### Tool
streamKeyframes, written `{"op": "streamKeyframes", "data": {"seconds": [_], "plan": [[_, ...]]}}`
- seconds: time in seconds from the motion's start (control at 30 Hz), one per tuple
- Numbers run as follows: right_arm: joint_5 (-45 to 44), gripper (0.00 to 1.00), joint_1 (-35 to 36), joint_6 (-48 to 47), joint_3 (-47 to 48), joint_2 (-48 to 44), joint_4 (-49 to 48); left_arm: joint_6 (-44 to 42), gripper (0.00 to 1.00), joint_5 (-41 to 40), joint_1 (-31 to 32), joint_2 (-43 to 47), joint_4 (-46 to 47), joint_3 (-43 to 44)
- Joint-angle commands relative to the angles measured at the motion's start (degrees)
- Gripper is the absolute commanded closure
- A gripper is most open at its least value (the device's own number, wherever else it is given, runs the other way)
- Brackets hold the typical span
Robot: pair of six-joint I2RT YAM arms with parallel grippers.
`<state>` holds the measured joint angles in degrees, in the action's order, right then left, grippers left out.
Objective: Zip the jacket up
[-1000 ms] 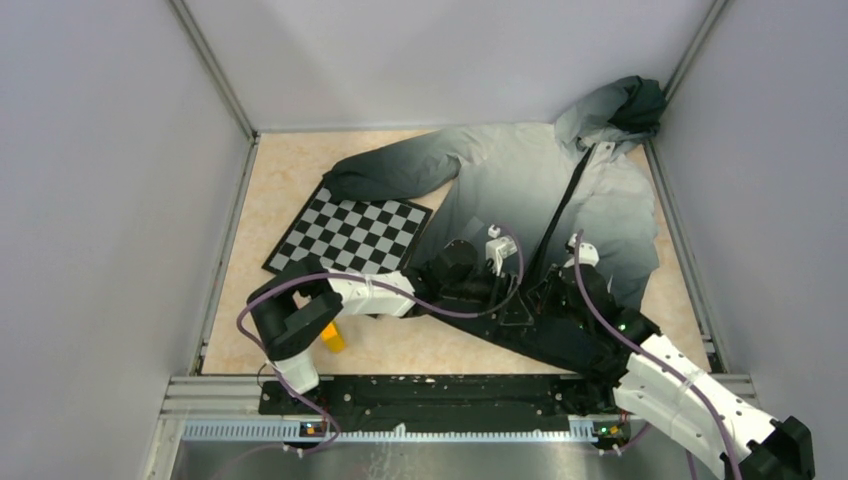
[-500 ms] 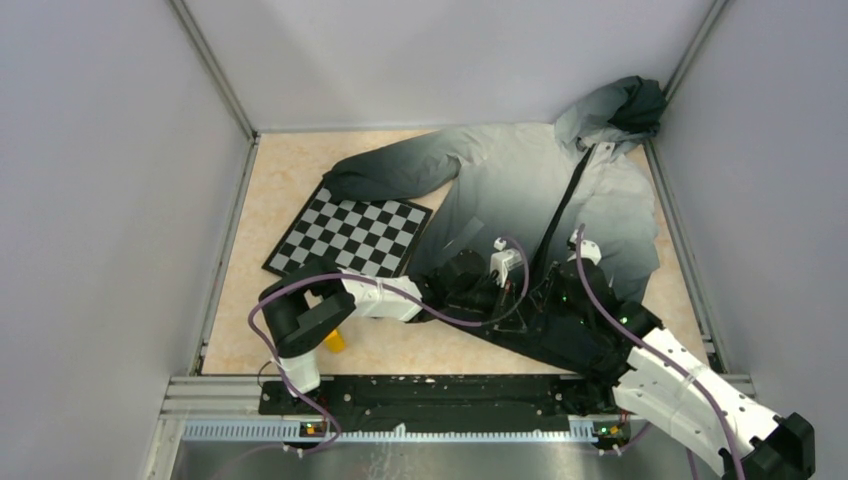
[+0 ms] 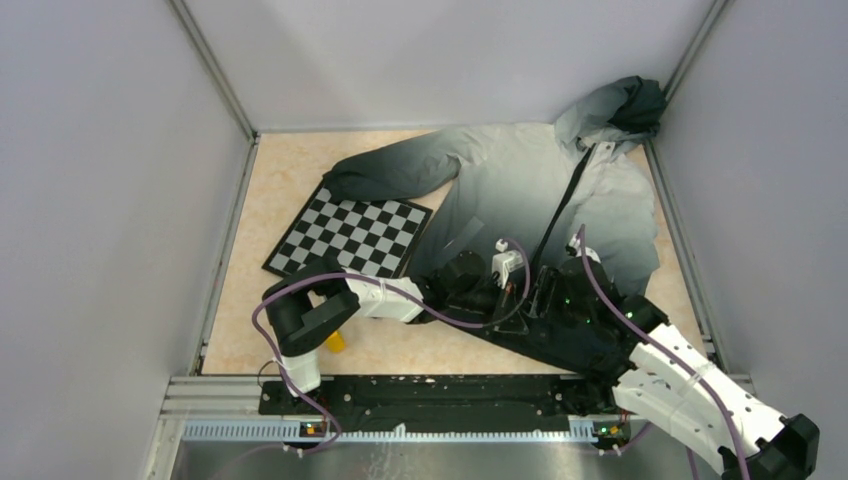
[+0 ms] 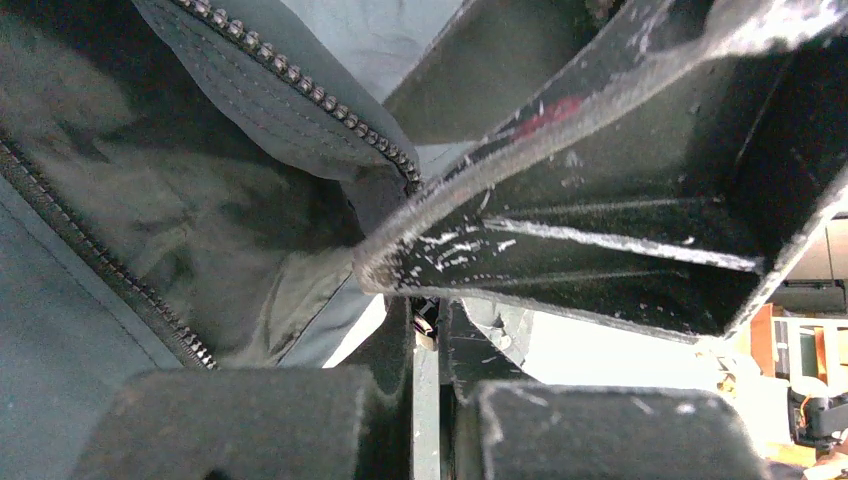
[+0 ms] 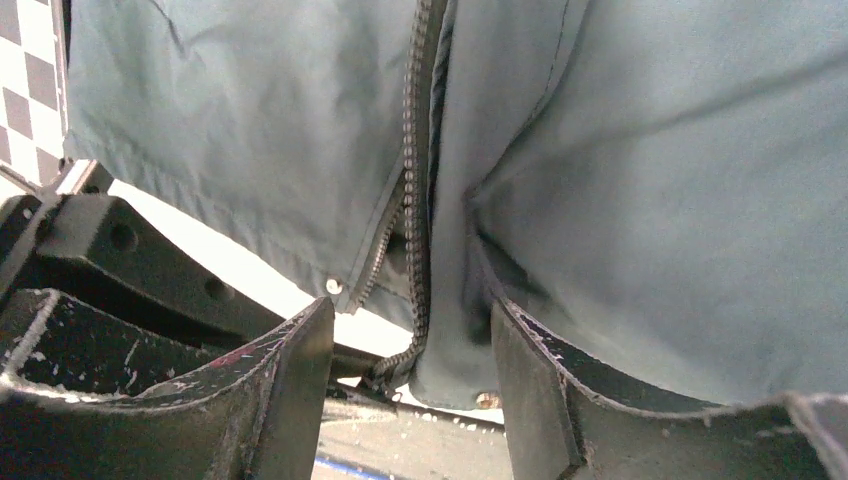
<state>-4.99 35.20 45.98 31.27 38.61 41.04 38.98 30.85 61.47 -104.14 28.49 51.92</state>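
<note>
The jacket (image 3: 520,190) lies spread over the right half of the table, with its dark grey hood (image 3: 615,105) at the far right corner and its black hem nearest the arms. Its dark zipper (image 3: 560,210) runs down the front. Both grippers meet at the hem end of the zipper. My left gripper (image 4: 428,322) is shut on a small metal piece at the zipper's lower end (image 5: 405,365). My right gripper (image 5: 410,310) is open, its fingers (image 5: 290,380) standing either side of the zipper's teeth (image 5: 412,200) without touching them. In the top view the left gripper (image 3: 523,292) and right gripper (image 3: 547,287) sit side by side.
A black-and-white checkerboard (image 3: 350,232) lies left of the jacket, under its sleeve (image 3: 390,172). A small yellow object (image 3: 335,340) sits by the left arm's base. Grey walls enclose the table on three sides, and the hood rests against the right wall.
My left gripper reached a little to the right and shut on the zipper's lower end. My right gripper, shut a second ago, has opened around the zipper.
</note>
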Motion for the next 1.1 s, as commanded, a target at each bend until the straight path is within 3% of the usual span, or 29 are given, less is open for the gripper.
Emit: {"op": "streamKeyframes", "data": {"seconds": [0.0,0.23,0.53,0.63,0.73,0.83,1.07], "plan": [[4.8,0.42,0.3,3.2,0.4,-0.9,3.3,-0.6,1.0,0.1,-0.2,1.5,4.1,-0.9],[5.3,0.53,0.3,5.7,-2.9,-5.7,1.6,-0.4,1.0,0.3,-0.2,1.4,4.6,-1.2],[0.7,0.83,0.3,7.4,-6.8,-6.8,-4.5,-0.2,1.0,0.5,-0.2,1.6,4.3,-1.0],[-0.9,1.0,0.3,5.5,-6.3,-6.9,-5.5,-0.1,1.0,0.7,-0.2,1.4,4.1,-0.7],[-2.5,1.0,0.3,3.4,-5.7,-7.0,-6.7,0.1,0.99,0.7,-0.3,1.5,3.7,-0.3],[-2.0,1.0,0.3,2.2,-5.7,-6.3,-7.9,-0.1,0.85,0.7,-1.1,2.9,2.6,-0.2],[-0.8,1.0,0.3,1.3,-5.9,-4.0,-8.1,-3.0,0.38,-2.0,-3.4,10.4,-3.7,-1.8]]}}
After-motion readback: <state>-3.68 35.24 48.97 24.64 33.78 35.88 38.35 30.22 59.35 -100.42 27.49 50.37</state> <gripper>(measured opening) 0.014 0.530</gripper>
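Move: The jacket's right front edge runs between the right gripper's open fingers, the spot to grip about 1 cm back and 2 cm below its hand point. The zip slider at that edge's lower end is already in the closed left fingertips, some 4 cm back and 2 cm left of the right hand. The left zip half's lower end lies about 3 cm ahead of the left hand, 1 cm to its left and 4 cm lower. Keep the left gripper shut on the zip's lower end while you draw the right gripper back about 2 cm, sink it about 1.5 cm and pinch the jacket's right front edge just above the slider. Ease that hand forward again by 1.5 cm, then open the left fingers about halfway and back them off 2 cm or so, up, forward and left. ##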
